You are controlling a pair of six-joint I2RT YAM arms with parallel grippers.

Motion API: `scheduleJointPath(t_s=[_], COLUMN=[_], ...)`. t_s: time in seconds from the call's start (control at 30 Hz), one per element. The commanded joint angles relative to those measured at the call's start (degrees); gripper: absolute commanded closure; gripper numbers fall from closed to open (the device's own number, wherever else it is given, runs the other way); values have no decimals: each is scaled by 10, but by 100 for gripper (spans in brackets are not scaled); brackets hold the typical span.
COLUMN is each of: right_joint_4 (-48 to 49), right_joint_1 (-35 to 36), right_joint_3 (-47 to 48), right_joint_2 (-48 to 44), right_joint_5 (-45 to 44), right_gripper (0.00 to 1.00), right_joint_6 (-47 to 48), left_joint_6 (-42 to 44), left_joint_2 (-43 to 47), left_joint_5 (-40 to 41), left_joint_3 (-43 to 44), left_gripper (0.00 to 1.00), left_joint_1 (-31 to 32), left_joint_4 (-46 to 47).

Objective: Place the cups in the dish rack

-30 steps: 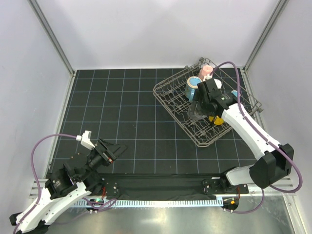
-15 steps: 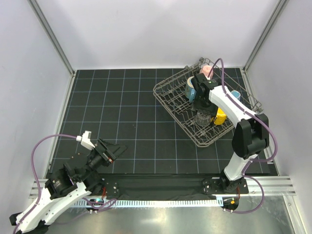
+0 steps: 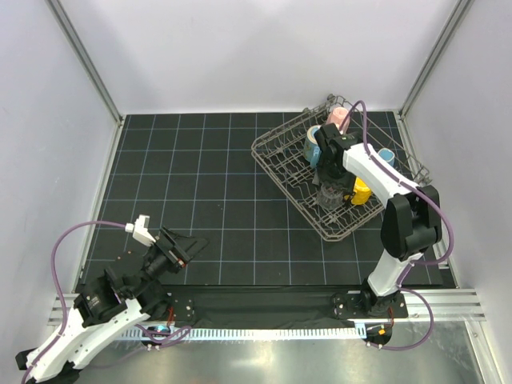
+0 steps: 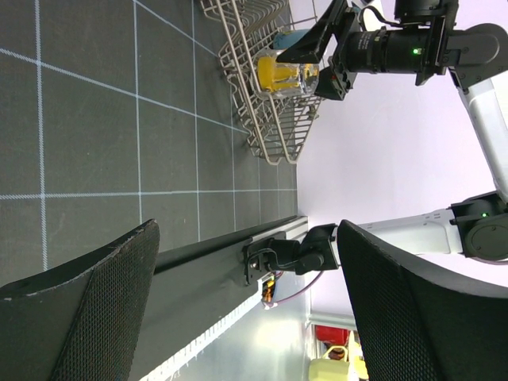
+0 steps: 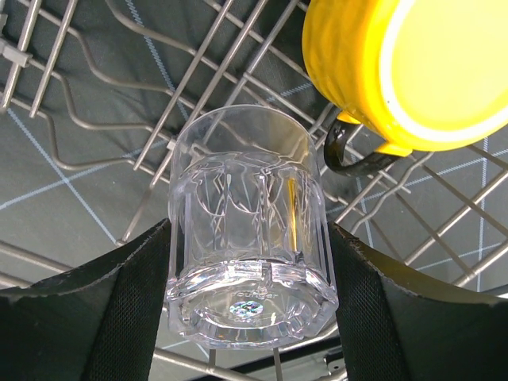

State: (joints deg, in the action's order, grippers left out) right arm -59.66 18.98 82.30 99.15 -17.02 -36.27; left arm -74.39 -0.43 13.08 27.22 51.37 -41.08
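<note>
My right gripper point(image 3: 328, 186) is shut on the clear glass tumbler point(image 3: 330, 197), held base-up over the wire dish rack point(image 3: 276, 156). In the right wrist view the tumbler point(image 5: 250, 262) sits between both black fingers point(image 5: 119, 317), with rack wires beneath and the yellow mug point(image 5: 405, 71) lying just beyond. From above, the yellow mug point(image 3: 361, 192), a blue mug point(image 3: 312, 142), the pink cup point(image 3: 339, 118) and a second blue mug point(image 3: 386, 155) are in the rack. My left gripper point(image 3: 194, 245) is open and empty, high at the near left.
The rack stands skewed at the far right of the black gridded mat point(image 3: 208, 192). White walls and metal posts enclose the cell. A black rail point(image 4: 214, 254) runs along the near edge. The left wrist view shows the rack point(image 4: 262, 119) and tumbler point(image 4: 287, 75) far off.
My right arm has folded its elbow up and inward, and the gripper with the tumbler has shifted slightly within the rack. The left arm has not moved.
</note>
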Motion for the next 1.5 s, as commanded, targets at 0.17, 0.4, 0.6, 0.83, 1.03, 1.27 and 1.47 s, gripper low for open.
scheduleJointPath(t_s=[0.17,0.4,0.6,0.83,1.03,1.27,1.47], right_joint_4=[46,64,67,89,91,89,99], right_joint_1=[-3,-3,-4,-4,-3,-3,-4], right_joint_3=[-21,-30,-36,-59,-67,-82,-100], right_joint_2=[6,14,18,3,-16,-43,-74], right_joint_5=[16,16,15,38,33,32,45], right_gripper=[92,84,80,58,26,1,0], right_joint_6=[17,25,27,42,46,51,70], left_joint_6=[-10,-12,-15,-15,-17,-23,-28], left_joint_2=[29,28,28,28,28,29,29], left_joint_5=[12,9,8,1,-6,-12,-17], left_joint_3=[1,-2,-6,-10,-10,-9,-11], left_gripper=[11,11,11,11,11,11,11], left_joint_1=[1,1,1,1,1,1,1], left_joint_4=[-2,-1,0,5,4,4,5])
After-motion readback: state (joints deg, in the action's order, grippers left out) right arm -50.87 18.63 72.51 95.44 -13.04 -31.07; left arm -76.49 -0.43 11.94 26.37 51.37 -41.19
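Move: The clear glass is already held upside down in the right hand. Its slot on the dish rack's wire floor lies about 9 cm straight below that hand. The yellow mug stands roughly 8 cm to the hand's right and 1 cm ahead. The blue-handled mug is some 11 cm ahead and 5 cm left; both are a few centimetres lower. From the idle left hand the slot is about 18 cm ahead, 38 cm right and 18 cm down. Still pinching the clear glass, the right hand lowers it about 3.5 cm into the front part of the rack beside the yellow mug, easing to a stop. The fingers then open wide to let go of the glass, and the hand draws back about 1.5 cm while starting to rise. ##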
